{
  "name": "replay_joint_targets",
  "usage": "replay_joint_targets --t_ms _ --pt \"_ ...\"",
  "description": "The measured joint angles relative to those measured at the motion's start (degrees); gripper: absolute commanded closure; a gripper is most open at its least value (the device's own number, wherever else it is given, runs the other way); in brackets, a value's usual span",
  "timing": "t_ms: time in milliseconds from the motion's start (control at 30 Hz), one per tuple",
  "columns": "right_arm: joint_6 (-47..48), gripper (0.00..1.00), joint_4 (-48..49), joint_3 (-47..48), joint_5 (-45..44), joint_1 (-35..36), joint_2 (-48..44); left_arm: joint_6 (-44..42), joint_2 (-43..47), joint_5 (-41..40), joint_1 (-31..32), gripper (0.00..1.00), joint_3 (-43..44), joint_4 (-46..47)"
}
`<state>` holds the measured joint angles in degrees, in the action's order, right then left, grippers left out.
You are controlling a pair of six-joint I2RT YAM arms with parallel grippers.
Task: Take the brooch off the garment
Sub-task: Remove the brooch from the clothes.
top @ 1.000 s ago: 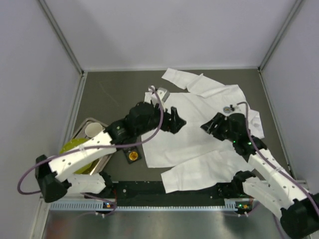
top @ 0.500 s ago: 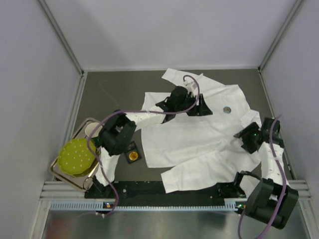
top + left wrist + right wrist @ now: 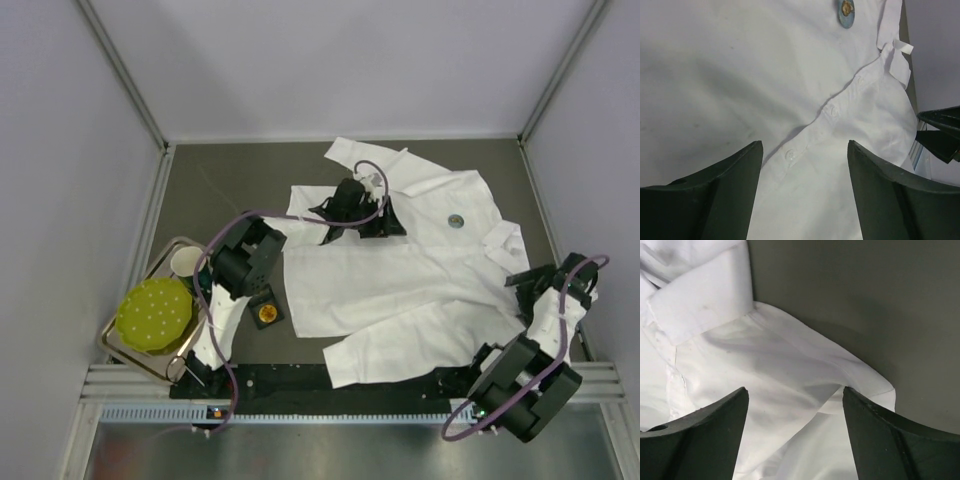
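Note:
The garment [image 3: 400, 270], a large white shirt, lies spread flat on the dark table. The brooch [image 3: 456, 221], a small round blue-green disc, is pinned on its chest, beyond the button placket; in the left wrist view the brooch [image 3: 845, 10] sits at the top edge. My left gripper [image 3: 385, 222] hovers open over the placket [image 3: 832, 112], left of the brooch, with only cloth between its jaws [image 3: 805, 146]. My right gripper [image 3: 527, 283] is open at the shirt's right edge, over the shoulder near the collar, holding nothing.
A metal tray [image 3: 170, 245] at the left carries a green dotted lid [image 3: 153, 313] and a white cup [image 3: 185, 262]. A small black square with an orange disc [image 3: 266, 313] lies beside the shirt's left hem. Grey walls close in the table [image 3: 230, 180] on three sides.
The left gripper swung out over the shirt, then drew back a little to the left. The right arm pulled away from the brooch to the table's right edge, its jaws spreading wider.

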<state>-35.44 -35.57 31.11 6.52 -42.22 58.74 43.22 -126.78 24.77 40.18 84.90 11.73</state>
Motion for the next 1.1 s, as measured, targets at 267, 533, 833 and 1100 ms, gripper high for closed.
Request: replay_joint_targets --t_ms 267,533,833,1100 --pt "1.9 0.22 4.3 5.7 -7.8 20.9 -7.3 1.9 -1.3 5.3 1.5 0.25 6.8 5.4" --pt "6.1 0.23 17.7 13.0 -0.3 22.1 4.0 5.8 -12.7 8.1 4.6 0.34 25.8 7.4" --pt "5.4 0.44 30.7 14.8 16.2 22.2 25.2 9.0 -27.3 9.7 7.3 0.48 38.1 10.7" --pt "2.7 0.56 39.4 15.2 23.5 22.2 34.1 9.8 -35.0 8.6 7.6 0.51 45.0 11.3"
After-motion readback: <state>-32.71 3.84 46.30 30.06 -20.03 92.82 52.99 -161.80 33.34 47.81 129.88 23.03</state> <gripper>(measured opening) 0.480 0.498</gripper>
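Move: The brooch lies about 18 cm to the left hand's right and 5 cm farther out, a couple of centimetres lower. From the right hand it is roughly 25 cm ahead and 13 cm to the left, again slightly lower. A folded sleeve lies some 12 cm beyond the brooch and 5 cm to its left; a turned-over white flap is about 12 cm to the brooch's right and 7 cm nearer the bases. Both hands lift off the cloth and arc in on the brooch from either side: the left about 16 cm to the right, turning somewhat clockwise, the right some 20 cm forward and a little left, swinging counter-clockwise with its fingers tipping up from steeply down. Each climbs around 10 cm midway and sinks again, fingers drawing to about half open, still short of the brooch. ##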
